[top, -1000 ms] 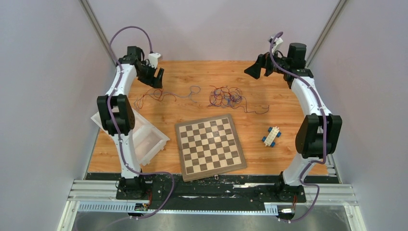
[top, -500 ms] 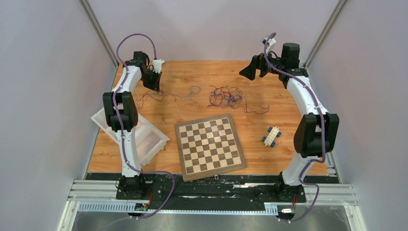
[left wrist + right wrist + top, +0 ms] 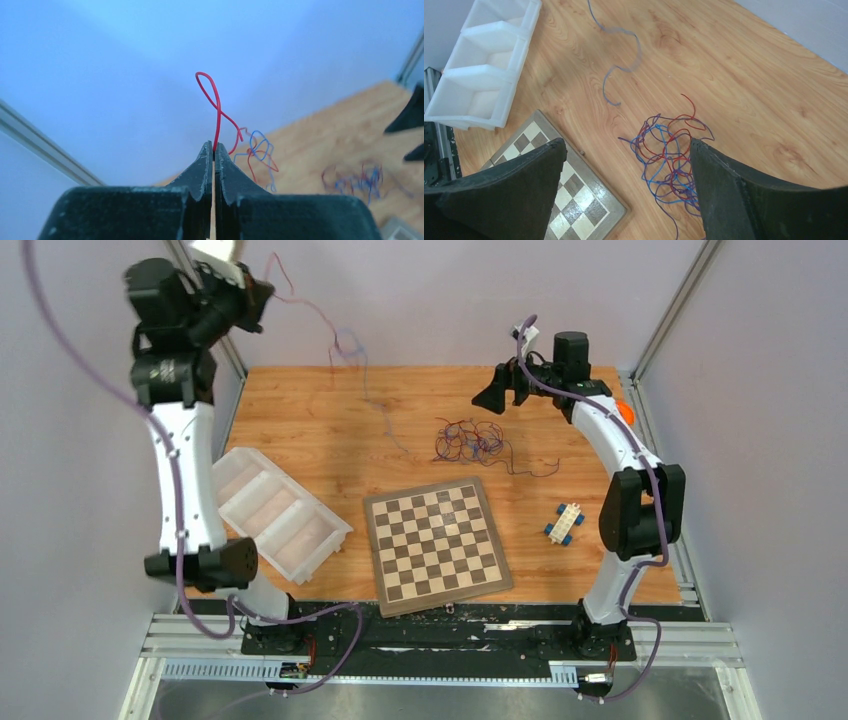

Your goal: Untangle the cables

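Note:
My left gripper is raised high at the back left and is shut on a red cable, which loops up from the closed tips. From it hangs a strand of red and blue cables with a small knot, and its lower end trails over the table. The main tangle of red, blue and purple cables lies on the wood behind the chessboard. My right gripper hovers open above the tangle, its fingers wide apart with nothing between them.
A chessboard lies at the front middle. To its left sits a white compartment tray. A white and blue block toy lies at the right. An orange object sits by the right arm. Walls close in the sides.
My left gripper shut on the red cable at the table's back left and rose high, lifting that strand off the wood. The right gripper drifted a little to the left.

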### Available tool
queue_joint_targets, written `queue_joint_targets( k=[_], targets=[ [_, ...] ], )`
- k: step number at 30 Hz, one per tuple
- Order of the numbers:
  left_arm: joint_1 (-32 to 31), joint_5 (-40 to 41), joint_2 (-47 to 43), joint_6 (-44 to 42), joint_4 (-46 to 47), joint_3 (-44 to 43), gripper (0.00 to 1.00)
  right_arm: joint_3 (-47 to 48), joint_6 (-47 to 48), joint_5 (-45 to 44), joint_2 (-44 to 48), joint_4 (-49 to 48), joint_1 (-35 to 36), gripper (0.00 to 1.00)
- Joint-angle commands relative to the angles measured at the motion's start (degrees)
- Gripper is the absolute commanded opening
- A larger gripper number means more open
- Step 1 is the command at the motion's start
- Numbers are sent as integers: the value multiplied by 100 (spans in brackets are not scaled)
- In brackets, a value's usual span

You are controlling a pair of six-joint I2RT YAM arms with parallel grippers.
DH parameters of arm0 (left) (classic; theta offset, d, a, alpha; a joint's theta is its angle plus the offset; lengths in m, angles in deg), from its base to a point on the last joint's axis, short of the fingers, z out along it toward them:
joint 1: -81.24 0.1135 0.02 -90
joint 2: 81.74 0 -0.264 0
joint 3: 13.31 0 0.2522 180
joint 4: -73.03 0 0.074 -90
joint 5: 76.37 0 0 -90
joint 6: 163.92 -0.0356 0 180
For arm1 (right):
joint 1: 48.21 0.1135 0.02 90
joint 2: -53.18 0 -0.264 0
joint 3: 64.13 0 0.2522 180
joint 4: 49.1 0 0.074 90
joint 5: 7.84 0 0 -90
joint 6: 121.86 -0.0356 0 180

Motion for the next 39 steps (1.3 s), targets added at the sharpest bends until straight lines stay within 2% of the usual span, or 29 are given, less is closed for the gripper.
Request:
queue_joint_targets(
  k=[1, 5, 7, 9, 12, 18, 23, 26, 32, 35, 39],
  targets=[
    [239, -484, -586, 1284, 1206, 201, 0, 534, 241, 52, -218, -114, 343, 91],
    [265, -1008, -883, 1842, 1624, 772, 0, 806, 294, 143, -451, -190, 647, 92],
    [254, -1615, -833, 2235, 1691, 1143, 0, 957, 230, 227, -556, -349, 789, 93],
    [249, -2138, -791, 2801, 2195, 1572, 0, 1172, 70, 468, -695, -546, 930, 93],
    [191, -2609, -721, 3177, 2730, 2030, 0, 1370, -36, 659, -840, -980, 1186, 95],
    [68, -3012, -415, 3507, 3001, 1783, 0, 1033, -457, 939, -1026, -2073, 1648, 100],
    [8, -3563, -341, 4145, 3784, 1777, 0, 226, -153, 708, -992, -3371, 1952, 100],
    [-27, -3691, -280, 4628, 4199, 1719, 0, 278, -187, 578, -1215, -3841, 1981, 100],
    [-85, -3619, -60, 5234, 4888, 1397, 0, 220, -1005, 378, -1571, -5025, 2062, 100],
    [-131, -3572, -16, 5261, 4919, 1253, 0, 236, -1523, 362, -1719, -5624, 2175, 98],
    [-149, -3579, 9, 5213, 4830, 1154, 0, 302, -1913, 372, -1732, -5950, 2315, 95]
  ],
)
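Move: About 38 cm to the right hand's left, some 2 cm ahead and 8 cm above it, hangs the red-and-blue cable tangle held by the left hand; from the left hand it is roughly 13 cm right, 6 ahead and 18 below. Counted from the right hand, the cable pile on the table lies 6 cm left, level ahead and 20 below, the blue tail end 25 left, 2 back and equally low, the chessboard 17 left and 25 back. Sweeping about 21 cm to its left over the table, the open right hand closes in on the hanging cable, turning some 20 degrees counter-clockwise while its tips lift towards level. The left hand, still pinching the red strand high up, bobs up and back about 10 cm, down and forward, then up and back again, drifting 10 cm right and swinging some 40 degrees clockwise. ##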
